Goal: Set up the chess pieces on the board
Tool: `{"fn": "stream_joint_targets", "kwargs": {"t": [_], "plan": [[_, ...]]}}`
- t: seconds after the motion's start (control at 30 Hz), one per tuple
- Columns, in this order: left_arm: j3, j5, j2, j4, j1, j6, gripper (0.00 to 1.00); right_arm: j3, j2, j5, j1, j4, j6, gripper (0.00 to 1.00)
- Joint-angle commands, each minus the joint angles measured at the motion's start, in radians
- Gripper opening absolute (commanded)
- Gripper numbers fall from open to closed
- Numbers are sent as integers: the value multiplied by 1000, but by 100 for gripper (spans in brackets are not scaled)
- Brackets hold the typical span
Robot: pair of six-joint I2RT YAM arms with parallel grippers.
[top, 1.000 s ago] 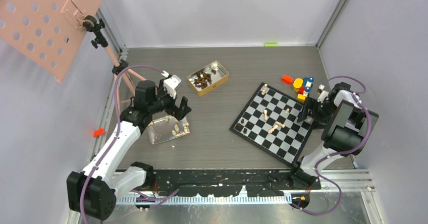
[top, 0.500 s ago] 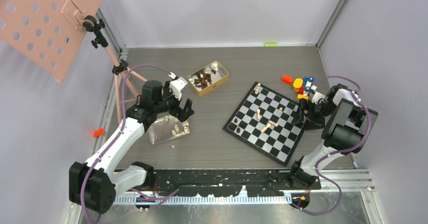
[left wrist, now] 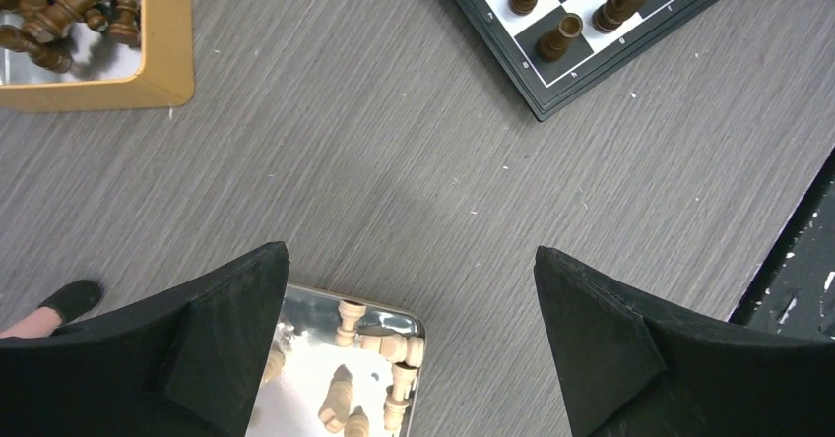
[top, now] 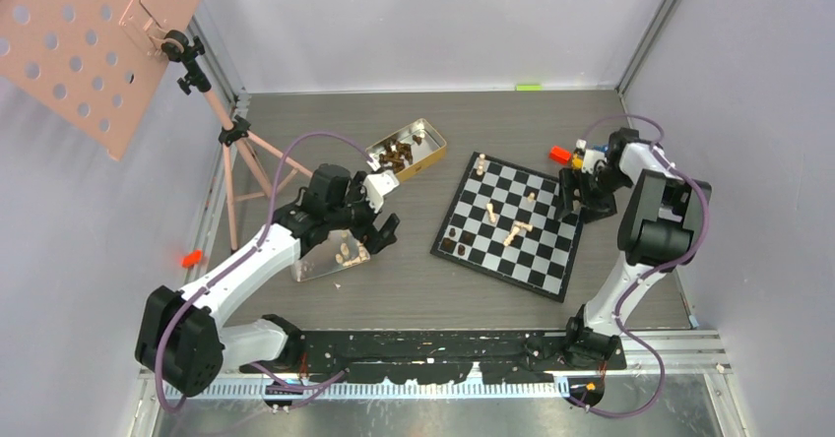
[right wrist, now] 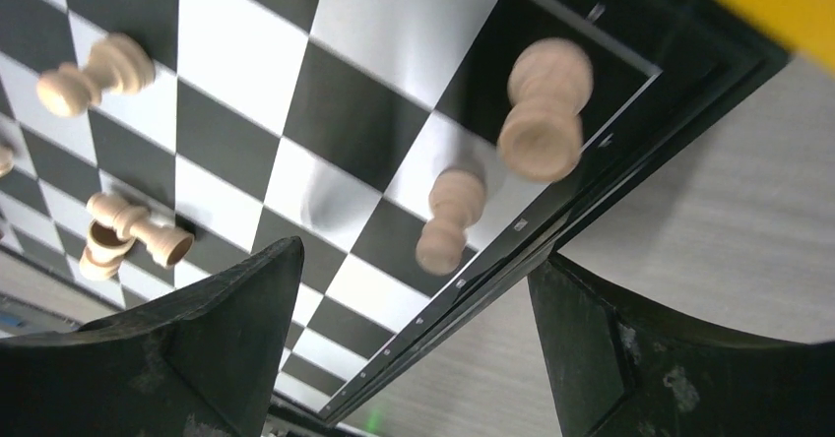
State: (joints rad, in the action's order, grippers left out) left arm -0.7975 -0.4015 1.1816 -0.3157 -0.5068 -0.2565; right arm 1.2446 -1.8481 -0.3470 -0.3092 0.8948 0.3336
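Observation:
The board (top: 540, 260) lies askew right of the table's middle. Several pale chess pieces (top: 491, 213) stand or lie on it, and dark ones (top: 450, 238) sit at its left corner. My right gripper (top: 569, 199) is at the board's right edge. In the right wrist view this gripper (right wrist: 414, 260) is open, and the board's black border (right wrist: 492, 270) runs between its fingers, near two pale pieces (right wrist: 448, 216). My left gripper (top: 379, 232) hangs open and empty over the corner of a clear tray (left wrist: 418, 378) holding pale pieces (left wrist: 394, 343).
A gold tin (top: 433, 152) of dark pieces stands behind the left gripper. Coloured blocks (top: 561, 155) sit by the right arm's wrist. A tripod (top: 231, 161) with a pink perforated panel (top: 98, 33) occupies the far left. A small red object (top: 190, 257) lies at the left wall.
The board has slid left and turned, with the right gripper at its edge moving left and farther back. The left gripper has swung right, along the tray.

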Motion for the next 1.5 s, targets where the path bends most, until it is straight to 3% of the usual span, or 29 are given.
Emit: {"fn": "stream_joint_targets", "kwargs": {"t": [0.0,0.23,0.43,0.8,1.17,1.47], "plan": [[-19,17,-35,24,1,-32,100,148,-78,64,55,-43,-22,90],[-45,-54,99,80,-2,-30,98,296,-188,87,88,-16,-42,90],[-98,-237,283,177,-10,75,99,251,-178,77,94,-50,-87,91],[-142,-369,493,228,-73,85,99,196,-142,63,100,-65,-125,91],[-127,-424,558,310,-175,83,99,210,-153,86,125,-61,-151,91],[-68,-436,516,339,-264,43,99,246,-176,111,177,-56,-168,90]]}}
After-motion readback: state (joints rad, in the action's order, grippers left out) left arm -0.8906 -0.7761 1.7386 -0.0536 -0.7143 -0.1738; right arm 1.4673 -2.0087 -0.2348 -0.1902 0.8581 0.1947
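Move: The board lies askew. The right hand straddles its right rim; the far right corner is about 11 cm ahead and 4 cm right, 2 cm lower, with a light pawn some 3 cm ahead, a light rook 7 cm ahead and a yellow block about 15 cm ahead and 5 cm right. For the left hand, the board's near left corner is level, roughly 13 cm right and 10 cm below; a dark rook stands 3 cm farther out and 17 cm right, and the light-piece tray's middle is level, 12 cm left. The right hand, gripper open and one finger outside the board's right rim, runs quickly forward about 6.5 cm towards the far right corner, then practically stays there with the finger still at the rim, easing only slightly left at the end. Meanwhile the open left hand sweeps some 12 cm right and 9 cm down, drawing back about 6 cm later on, tips its fingers down and turns roughly 25 degrees clockwise to bring them around the near left corner, the farther-out finger coming against the board's left edge. ##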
